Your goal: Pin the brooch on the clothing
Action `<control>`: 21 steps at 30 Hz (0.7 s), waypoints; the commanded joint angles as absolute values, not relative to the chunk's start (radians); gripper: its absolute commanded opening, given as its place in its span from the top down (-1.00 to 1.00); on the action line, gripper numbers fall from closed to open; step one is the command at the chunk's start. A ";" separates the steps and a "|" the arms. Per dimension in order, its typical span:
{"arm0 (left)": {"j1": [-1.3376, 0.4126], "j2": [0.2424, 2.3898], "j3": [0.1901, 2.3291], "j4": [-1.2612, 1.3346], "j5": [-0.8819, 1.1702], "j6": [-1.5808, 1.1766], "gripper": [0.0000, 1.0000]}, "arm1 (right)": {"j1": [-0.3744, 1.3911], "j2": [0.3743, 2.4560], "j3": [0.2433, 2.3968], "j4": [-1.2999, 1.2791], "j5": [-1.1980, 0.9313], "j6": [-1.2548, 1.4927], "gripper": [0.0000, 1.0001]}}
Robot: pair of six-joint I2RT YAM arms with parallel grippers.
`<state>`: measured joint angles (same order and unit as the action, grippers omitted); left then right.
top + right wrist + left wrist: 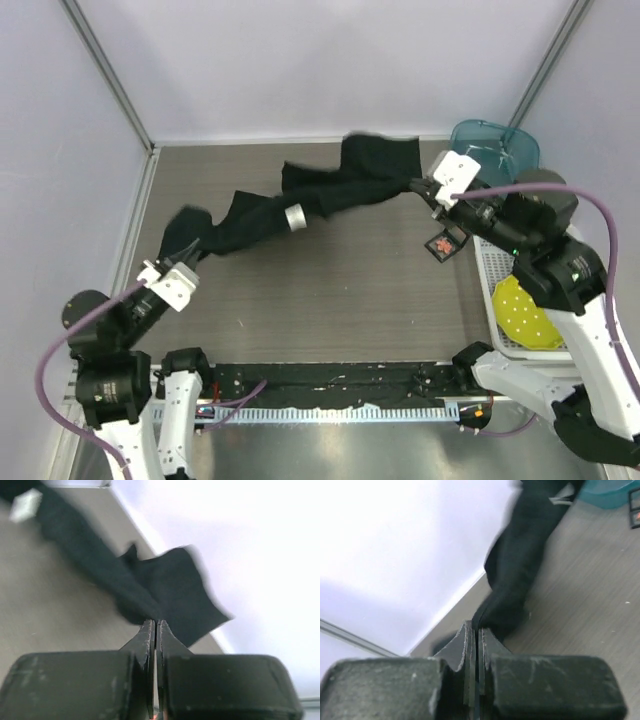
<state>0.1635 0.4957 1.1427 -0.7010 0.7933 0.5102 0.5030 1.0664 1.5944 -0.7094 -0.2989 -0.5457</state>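
Observation:
The clothing (330, 190), a black T-shirt with a small white label (296, 217), hangs twisted in a band between both arms. My left gripper (192, 252) is shut on its left end. My right gripper (425, 190) is shut on its right end. In the left wrist view black cloth (520, 570) runs out from the closed gripper (476, 630). The right wrist view shows the same: fabric (170, 590) pinched at the closed gripper (156, 624). The brooch (443, 243), a tiny red spot, lies in a small black box (446, 242) just below the right gripper.
A teal container (495, 150) stands at the back right, behind the right gripper. A white tray (490, 265) with a yellow dotted cloth lies along the right edge. White walls close the back and sides. The arms' bases and a cable rail (330, 385) line the near edge.

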 commanded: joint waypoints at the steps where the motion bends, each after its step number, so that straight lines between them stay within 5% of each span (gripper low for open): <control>1: 0.169 0.624 0.865 -0.422 0.548 0.497 1.00 | 0.508 1.139 1.348 -0.327 -0.046 -0.629 0.99; 6: 0.170 0.857 1.126 -0.526 0.561 0.434 1.00 | 0.508 1.245 1.503 -0.246 -0.032 -0.558 0.99; 21: 0.170 0.890 1.458 -0.308 0.342 0.218 1.00 | 0.508 1.322 1.911 -0.198 0.023 -0.540 0.99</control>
<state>0.1658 0.8959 1.3323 -0.4297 0.4221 0.2844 0.5087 1.3472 1.7550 -0.2878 0.0177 -0.5396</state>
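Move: Both shut grippers already hold the clothing, gathered into a narrow, bunched band in the air. Its middle is about 20 cm to the left gripper's right, 11 cm ahead and 10 below; its white label is 18 cm to the right, 8 ahead and 8 below. From the right gripper, the clothing's middle is some 20 cm left, 2 ahead and 10 below; the brooch box lies on the table 10 cm right, 10 ahead and 43 below. Keep both grippers shut on the clothing and shake it out: sweep them forward together about 13 cm while dipping some 8 to 10 cm, then swing both up past their starting height. Draw the left gripper leftward as it goes, away from the right one, turning it about 20 degrees counter-clockwise; turn the right clockwise by about as much and tip its fingers up. ##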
